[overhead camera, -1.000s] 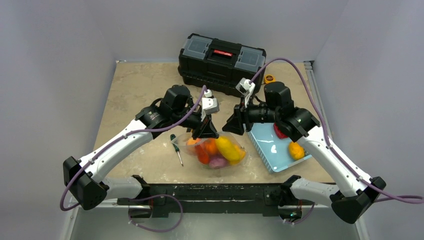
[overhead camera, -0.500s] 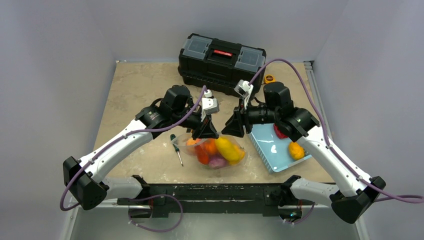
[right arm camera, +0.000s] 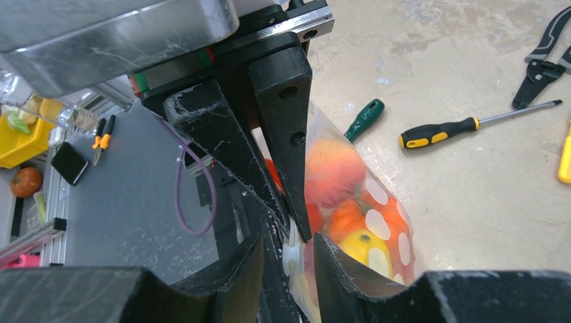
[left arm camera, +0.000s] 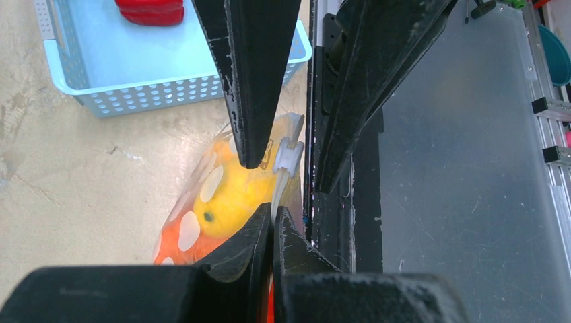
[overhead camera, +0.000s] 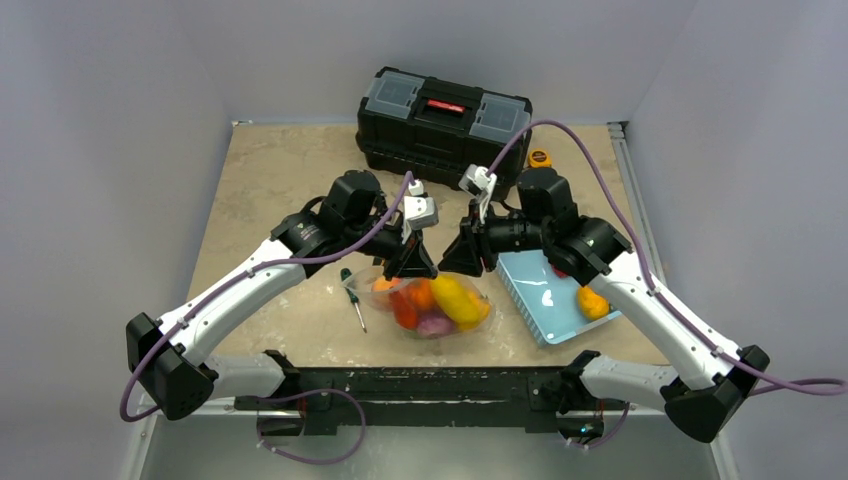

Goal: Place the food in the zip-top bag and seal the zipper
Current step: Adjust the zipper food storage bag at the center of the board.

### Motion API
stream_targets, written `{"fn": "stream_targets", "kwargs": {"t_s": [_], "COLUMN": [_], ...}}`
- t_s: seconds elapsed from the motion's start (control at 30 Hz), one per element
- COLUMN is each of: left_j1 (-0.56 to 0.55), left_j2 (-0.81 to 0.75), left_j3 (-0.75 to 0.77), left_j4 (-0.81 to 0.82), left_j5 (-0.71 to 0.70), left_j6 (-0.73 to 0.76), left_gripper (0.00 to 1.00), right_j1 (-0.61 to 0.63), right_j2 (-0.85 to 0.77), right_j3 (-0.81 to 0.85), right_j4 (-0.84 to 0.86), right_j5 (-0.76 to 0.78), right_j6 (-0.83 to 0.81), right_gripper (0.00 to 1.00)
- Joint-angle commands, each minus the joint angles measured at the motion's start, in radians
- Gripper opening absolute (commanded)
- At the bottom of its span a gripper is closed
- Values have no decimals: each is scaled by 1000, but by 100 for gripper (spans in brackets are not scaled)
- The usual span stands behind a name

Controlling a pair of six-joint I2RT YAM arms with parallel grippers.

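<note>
The zip-top bag (overhead camera: 436,304), clear with white dots, lies between the arms and holds several pieces of food: a yellow one (left arm camera: 227,196), orange, red and peach. My left gripper (overhead camera: 411,266) is shut on the zipper (left arm camera: 277,192) at the bag's top edge. My right gripper (right arm camera: 288,254) is open, and its fingers (left arm camera: 250,87) stand on either side of a white slider (right arm camera: 292,258) on that strip without touching it. A red food piece (overhead camera: 559,268) and an orange one (overhead camera: 592,302) lie in the basket.
A light blue basket (overhead camera: 530,290) sits right of the bag. A black toolbox (overhead camera: 443,125) stands at the back, a yellow tape measure (overhead camera: 540,157) beside it. A green-handled screwdriver (overhead camera: 352,295) lies left of the bag; a yellow-handled screwdriver (right arm camera: 438,130) and pliers (right arm camera: 547,50) lie beyond it.
My right gripper has moved left to the bag's top edge, close against the left gripper, and its jaws have narrowed. The left arm and the bag have stayed put.
</note>
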Motion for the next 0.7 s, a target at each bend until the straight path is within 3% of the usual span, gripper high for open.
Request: {"fn": "stream_targets", "kwargs": {"t_s": [0.0, 0.1, 0.27, 0.43, 0.67], "left_j1": [1, 2, 3, 3, 3], "left_j2": [-23, -23, -22, -21, -20], "left_j3": [43, 43, 42, 40, 40], "left_j4": [36, 35, 37, 47, 49], "left_j5": [49, 51, 59, 109, 127], "left_j6": [0, 0, 0, -6, -9], "left_gripper": [0, 0, 0, 0, 0], "right_j1": [15, 20, 27, 29, 32], "right_j2": [-6, -7, -8, -17, -25], "right_j3": [24, 21, 14, -18, -83], "right_j4": [3, 3, 27, 71, 161], "right_j5": [41, 48, 34, -31, -56], "right_j6": [-20, -21, -14, -30, -9], "right_gripper": [34, 31, 14, 5, 3]}}
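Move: The white zipper slider of the bag is nearly between the right hand's part-open fingertips, about 1 cm to that hand's left and 1 cm below. For the left hand, which already pinches the zipper rim, the slider is some 4 cm to its right, about level in height and depth. From the right hand, the yellow vegetable in the bag lies roughly 14 cm below, 3 cm back and 2 cm right; the blue basket's middle is about 26 cm right, 2 cm forward and 22 cm down. The right hand closes its half-open fingers around the slider at the bag's rim while edging about 1 cm to its left, towards the left fingertips, and finishes with a slight sink and draw back. The left fingers stay shut on the zipper rim close beside it, and that hand eases about 1 cm back towards the base, the wrist turning only a couple of degrees. ##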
